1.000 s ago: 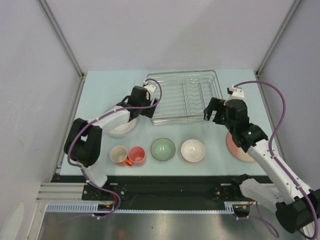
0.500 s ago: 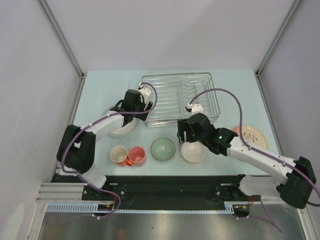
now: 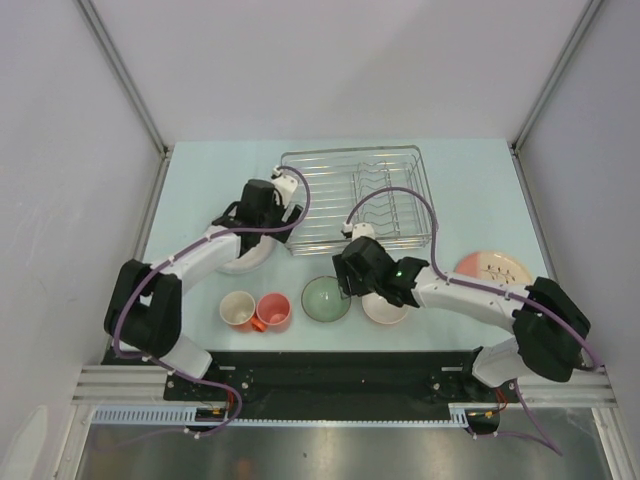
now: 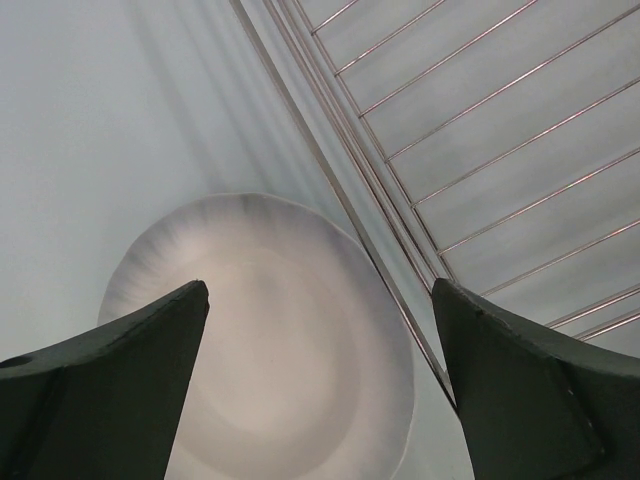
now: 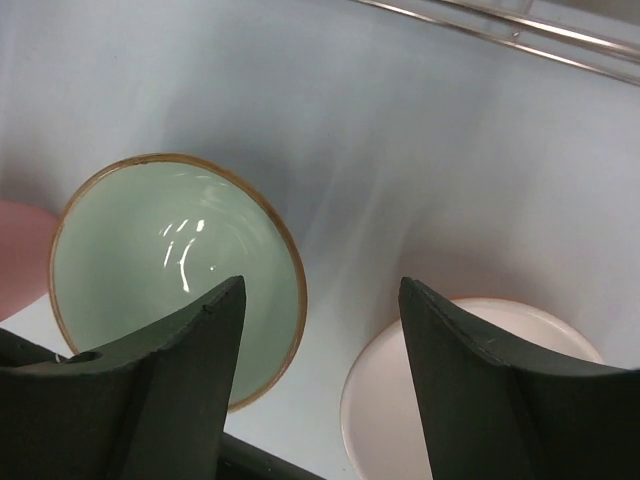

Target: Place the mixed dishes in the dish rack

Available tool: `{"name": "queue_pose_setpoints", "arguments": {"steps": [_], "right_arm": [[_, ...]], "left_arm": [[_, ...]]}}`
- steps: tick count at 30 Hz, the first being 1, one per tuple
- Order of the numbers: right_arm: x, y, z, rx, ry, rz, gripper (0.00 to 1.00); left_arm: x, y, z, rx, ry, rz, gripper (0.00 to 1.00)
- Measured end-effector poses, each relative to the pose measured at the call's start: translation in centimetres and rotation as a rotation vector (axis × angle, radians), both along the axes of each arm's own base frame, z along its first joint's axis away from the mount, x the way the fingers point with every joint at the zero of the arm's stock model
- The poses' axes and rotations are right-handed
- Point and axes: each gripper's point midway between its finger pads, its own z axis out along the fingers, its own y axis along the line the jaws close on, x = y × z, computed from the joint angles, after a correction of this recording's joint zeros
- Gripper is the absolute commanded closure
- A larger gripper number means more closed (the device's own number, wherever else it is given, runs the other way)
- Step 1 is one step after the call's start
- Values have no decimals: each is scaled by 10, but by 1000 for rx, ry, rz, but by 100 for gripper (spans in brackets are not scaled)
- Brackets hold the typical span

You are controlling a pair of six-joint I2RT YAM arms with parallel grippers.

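The silver wire dish rack [image 3: 350,195] stands at the back of the table, holding nothing. My left gripper [image 3: 268,228] hangs open above the white plate [image 3: 238,260], beside the rack's front left corner. In the left wrist view the plate [image 4: 290,340] fills the gap of that gripper [image 4: 320,290], with the rack [image 4: 480,130] to the right. My right gripper [image 3: 352,277] is open, low between the pale green bowl [image 3: 326,298] and the white bowl [image 3: 386,303]. In the right wrist view this gripper [image 5: 322,300] frames bare table between the green bowl [image 5: 175,270] and the white bowl [image 5: 470,390].
A pinkish cup [image 3: 237,308] and an orange-red mug [image 3: 272,310] stand side by side near the front left. The pink-and-cream plate [image 3: 493,268] lies at the right. Grey walls close in the table on three sides.
My right arm swung left from the rack's right side down between the two bowls, its jaws narrowing. The rack shifted left. My left gripper opened wider over the white plate.
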Motion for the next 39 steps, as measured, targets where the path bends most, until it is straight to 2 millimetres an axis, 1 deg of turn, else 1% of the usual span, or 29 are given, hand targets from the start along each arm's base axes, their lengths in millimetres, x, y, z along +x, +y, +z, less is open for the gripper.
{"name": "queue_pose_setpoints", "arguments": {"steps": [2,5,8,10,13,14,15,16,17,18,20,22,25,27,29,30,31,33,34,35,37,38,39], "right_arm": [[1,3,-11,-16,18,6,35],[0,6,-27,-40,46,17,40],[-1,10,-37,-49,69,28,49],[-2,14,-43,-50,82,38,53],[-2,18,-48,-50,92,49,64],[-3,19,-49,-50,97,54,67],[-3,20,-51,-52,100,57,79],[-4,20,-52,-53,103,60,86],[-4,22,-51,-49,105,64,97],[-4,24,-50,-47,102,71,100],[-1,33,-41,-10,96,81,100],[3,35,-35,-18,72,82,100],[4,28,-34,-57,65,84,100],[5,19,-29,-107,49,80,100],[7,11,-20,-145,31,81,100],[10,6,-8,-176,10,76,100],[14,4,3,-187,-9,71,100],[24,1,31,-191,-61,62,100],[31,0,50,-185,-93,48,100],[41,-3,74,-176,-134,28,100],[55,-10,107,-163,-199,-20,100],[67,-17,129,-160,-241,-58,100],[82,-29,153,-156,-293,-115,100]], "left_arm": [[1,2,2,-1,-5,6,0],[2,8,3,-2,-3,20,0],[2,15,7,-11,4,39,0],[0,20,15,-25,0,52,0],[-2,26,32,-48,-28,67,0],[-3,28,39,-54,-43,72,0],[-4,31,47,-62,-61,77,0],[-4,33,53,-68,-74,79,0],[-6,35,61,-76,-92,82,0],[-6,35,66,-82,-103,82,0],[-8,36,74,-96,-118,77,0],[-12,36,79,-114,-123,68,0],[-15,38,84,-142,-120,67,0],[-16,40,87,-166,-112,74,0],[-16,41,89,-190,-105,76,0],[-16,43,90,-205,-97,80,0],[-16,45,91,-214,-93,84,0],[-15,50,94,-233,-85,99,0],[-15,51,94,-238,-84,101,0],[-15,53,95,-243,-82,104,0],[-16,56,93,-250,-73,106,0],[-16,57,93,-257,-67,109,0],[-16,59,92,-266,-64,110,0]]}}
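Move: The green bowl's middle lies about 7 cm left of the right hand, level with it fore and aft and some 7 cm below, so its right rim is nearest. The white bowl stands 13 cm to the right of the green bowl, the red mug 11 cm to its left and 3 cm nearer; the dish rack's middle is 20 cm ahead of the right hand. From the left hand, the white plate lies 10 cm left, 10 below; the rack's middle 13 cm right, 4 ahead. The green bowl's right rim gets pinched between the right fingers, which sink about 5 cm, edge left and close; the hand then lifts some 18 cm, swinging forward and a little right to the rack, wrist tipping up about 20 degrees. Meanwhile the open left hand slides left at the rack's left rim, rises about 9 cm clear and goes on left over the white plate. ##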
